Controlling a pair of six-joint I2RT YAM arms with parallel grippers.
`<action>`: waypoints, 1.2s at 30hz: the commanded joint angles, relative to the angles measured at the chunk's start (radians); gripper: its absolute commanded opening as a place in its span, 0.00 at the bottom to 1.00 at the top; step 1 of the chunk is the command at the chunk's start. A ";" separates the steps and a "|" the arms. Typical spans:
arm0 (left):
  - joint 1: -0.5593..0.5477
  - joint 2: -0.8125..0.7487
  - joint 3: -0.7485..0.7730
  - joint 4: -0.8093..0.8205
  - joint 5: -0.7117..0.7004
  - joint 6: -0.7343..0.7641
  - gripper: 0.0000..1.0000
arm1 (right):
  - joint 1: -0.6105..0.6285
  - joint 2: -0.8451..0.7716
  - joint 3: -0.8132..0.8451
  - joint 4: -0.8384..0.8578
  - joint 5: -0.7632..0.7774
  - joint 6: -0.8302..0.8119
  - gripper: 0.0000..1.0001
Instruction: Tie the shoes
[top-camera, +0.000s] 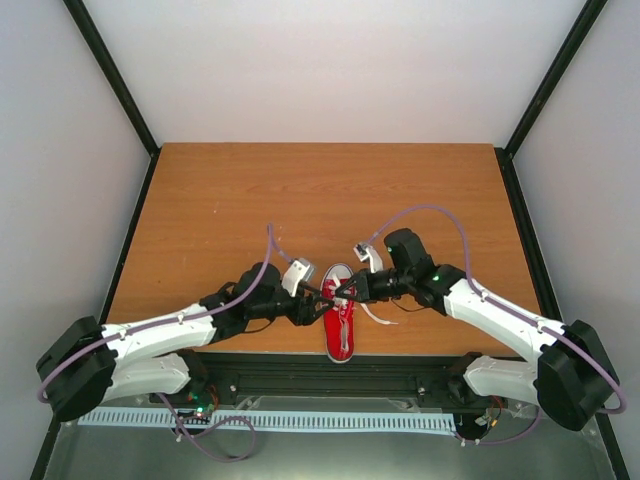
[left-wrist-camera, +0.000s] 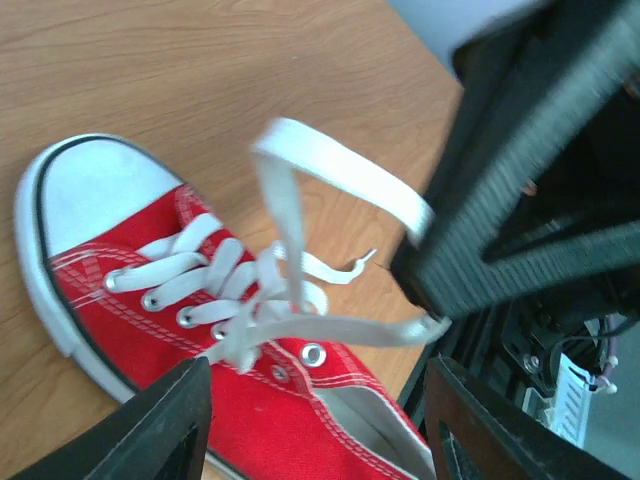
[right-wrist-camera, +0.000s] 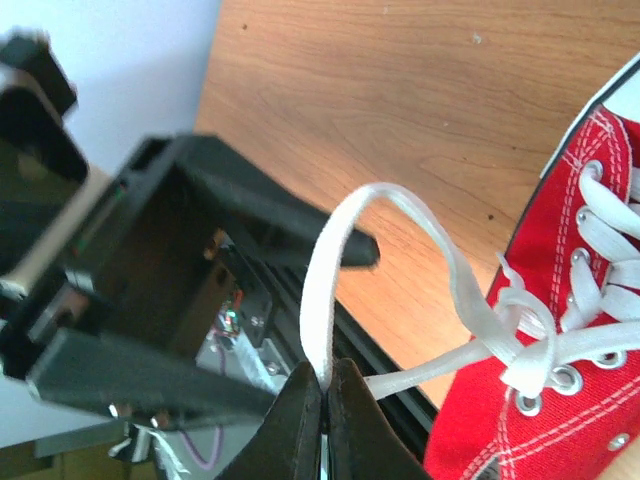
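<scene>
A small red sneaker (top-camera: 342, 335) with a white toe cap and white laces lies at the table's near edge, toe pointing away. My right gripper (right-wrist-camera: 325, 385) is shut on a loop of white lace (right-wrist-camera: 340, 250), holding it raised beside the shoe (right-wrist-camera: 590, 330). In the left wrist view the same lace loop (left-wrist-camera: 330, 170) arches up from the knot into the right gripper's black fingers (left-wrist-camera: 500, 230). My left gripper (left-wrist-camera: 315, 430) stands open above the shoe's red side (left-wrist-camera: 270, 430), nothing between its fingers. From above, both grippers meet over the laces, left gripper (top-camera: 318, 308) and right gripper (top-camera: 345, 290).
The wooden table (top-camera: 330, 190) stretches away behind the shoe. A free lace end (top-camera: 378, 315) trails on the wood to the shoe's right. A black rail (top-camera: 330, 365) runs along the near edge just under the heel.
</scene>
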 joint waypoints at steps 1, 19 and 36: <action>-0.061 -0.029 -0.028 0.150 -0.088 0.064 0.60 | -0.027 0.007 0.033 0.036 -0.090 0.085 0.03; -0.088 0.142 0.028 0.330 -0.091 0.087 0.42 | -0.041 0.003 0.012 0.065 -0.077 0.133 0.03; -0.031 -0.089 0.044 -0.145 -0.302 -0.056 0.01 | -0.074 -0.081 -0.136 0.024 0.216 -0.179 0.66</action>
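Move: The lace loop's strand to be taken stands up from the knot about 3 cm to the left hand's right, roughly level with it in reach and height; the knot is some 7 cm below, 2 cm farther out and 3 cm to the right. The shoe's toe cap is about 8 cm ahead, 3 cm right and 10 cm down. The right hand already has the loop's end between its fingertips, with the knot roughly 8 cm beneath, 2 cm ahead and 1 cm left of it. The open left hand works about 3 cm to the right, with a small dip and rise, to the loop that the right hand keeps pinched and lifts some 2 cm, and shuts its fingers on the lace. Once the left has its pinch, the right opens and backs off about 2.5 cm to the right and as far down, edging slightly forward, while the left draws its catch about 3 cm back to the left, rising and going a little forward and turning some 10 degrees counter-clockwise. ##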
